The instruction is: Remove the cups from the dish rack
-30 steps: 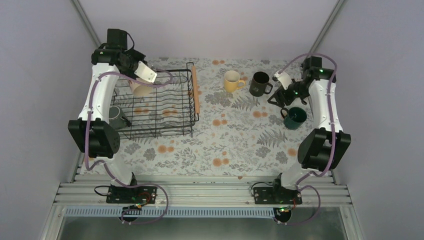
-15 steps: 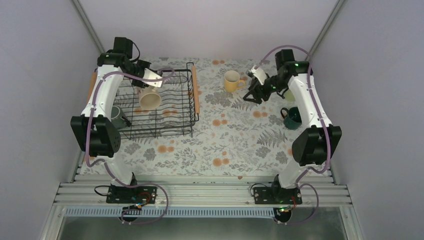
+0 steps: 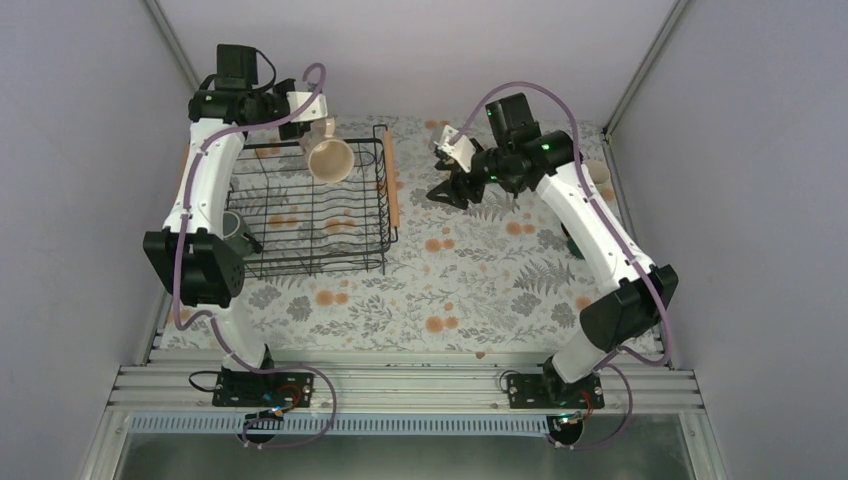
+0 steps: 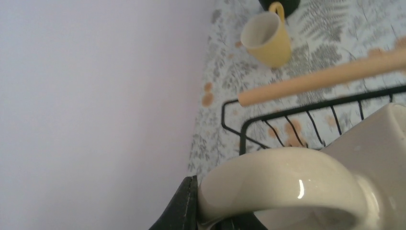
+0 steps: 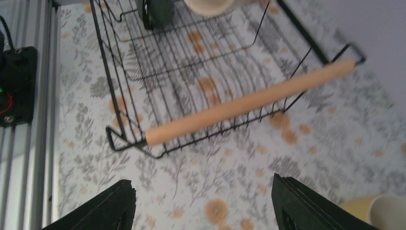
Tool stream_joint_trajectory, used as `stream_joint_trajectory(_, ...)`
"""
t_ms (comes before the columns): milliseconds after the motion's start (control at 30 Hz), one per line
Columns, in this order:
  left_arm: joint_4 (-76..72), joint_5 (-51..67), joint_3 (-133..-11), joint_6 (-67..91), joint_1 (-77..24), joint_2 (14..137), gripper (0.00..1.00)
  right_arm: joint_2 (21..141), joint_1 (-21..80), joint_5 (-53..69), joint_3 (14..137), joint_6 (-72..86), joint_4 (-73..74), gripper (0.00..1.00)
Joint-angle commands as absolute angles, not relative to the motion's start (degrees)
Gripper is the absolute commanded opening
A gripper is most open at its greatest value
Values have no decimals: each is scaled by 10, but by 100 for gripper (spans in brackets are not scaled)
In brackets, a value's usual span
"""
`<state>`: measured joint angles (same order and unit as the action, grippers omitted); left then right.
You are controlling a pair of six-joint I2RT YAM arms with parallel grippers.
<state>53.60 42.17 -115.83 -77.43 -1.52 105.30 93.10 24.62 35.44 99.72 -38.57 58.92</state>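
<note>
My left gripper [image 3: 317,134] is shut on the handle [image 4: 282,184] of the cream mug [image 3: 331,158] and holds it tilted in the air over the far right corner of the black wire dish rack [image 3: 310,215]. A grey-green mug [image 3: 232,232] stands at the rack's left side and also shows in the right wrist view [image 5: 155,9]. My right gripper [image 3: 446,187] is open and empty above the mat, right of the rack. The yellow mug [image 4: 267,38] and the black mug [image 4: 278,4] stand on the mat. A dark teal mug [image 3: 574,241] is half hidden by my right arm.
A pale mug [image 3: 598,178] stands at the far right edge of the mat. The rack's right wooden handle [image 5: 249,103] lies between the rack and my right gripper [image 5: 203,206]. The side walls stand close on both sides.
My left gripper has lifted the cream mug out of the rack, up and toward its far right corner. My right arm has swung left from the mugs toward the rack, jaws open.
</note>
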Motion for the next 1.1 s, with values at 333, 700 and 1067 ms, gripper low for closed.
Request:
stream_joint_trajectory(333,240,465,-1072,-526,-101,971,2,1002,309,237,1094,-315,415,72)
stream_joint_trajectory(700,190,387,-1045,-524,-160,983,2,1060,316,189,1143,-295,420,71)
stream_joint_trajectory(1067,155,390,-1029,-477,-176,979,2,1096,317,115,1187,-270,400,34)
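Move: The cream cup, already held by its handle in the left gripper, is some 21 cm left of the right hand, about 8 cm ahead and slightly lower. From the left hand, the right gripper waiting for it is about 23 cm to the right, 13 cm back and slightly below. The rack's right wooden handle lies roughly 10 cm left of the right hand, 3 cm ahead and 17 cm down; the yellow cup stands about 7 cm right of that hand, 8 cm ahead and 25 cm down. Rightward over the rack the left hand carries the cream cup about 11 cm, also rising some 4 cm, its fingers lifting towards level while keeping the handle, then nearly stops. The right hand goes left and up, then mostly forward (about 10 cm in all), dips a little and turns slightly clockwise to meet the cup; its open fingers straddle the wall at the mouth and late on close partway. ##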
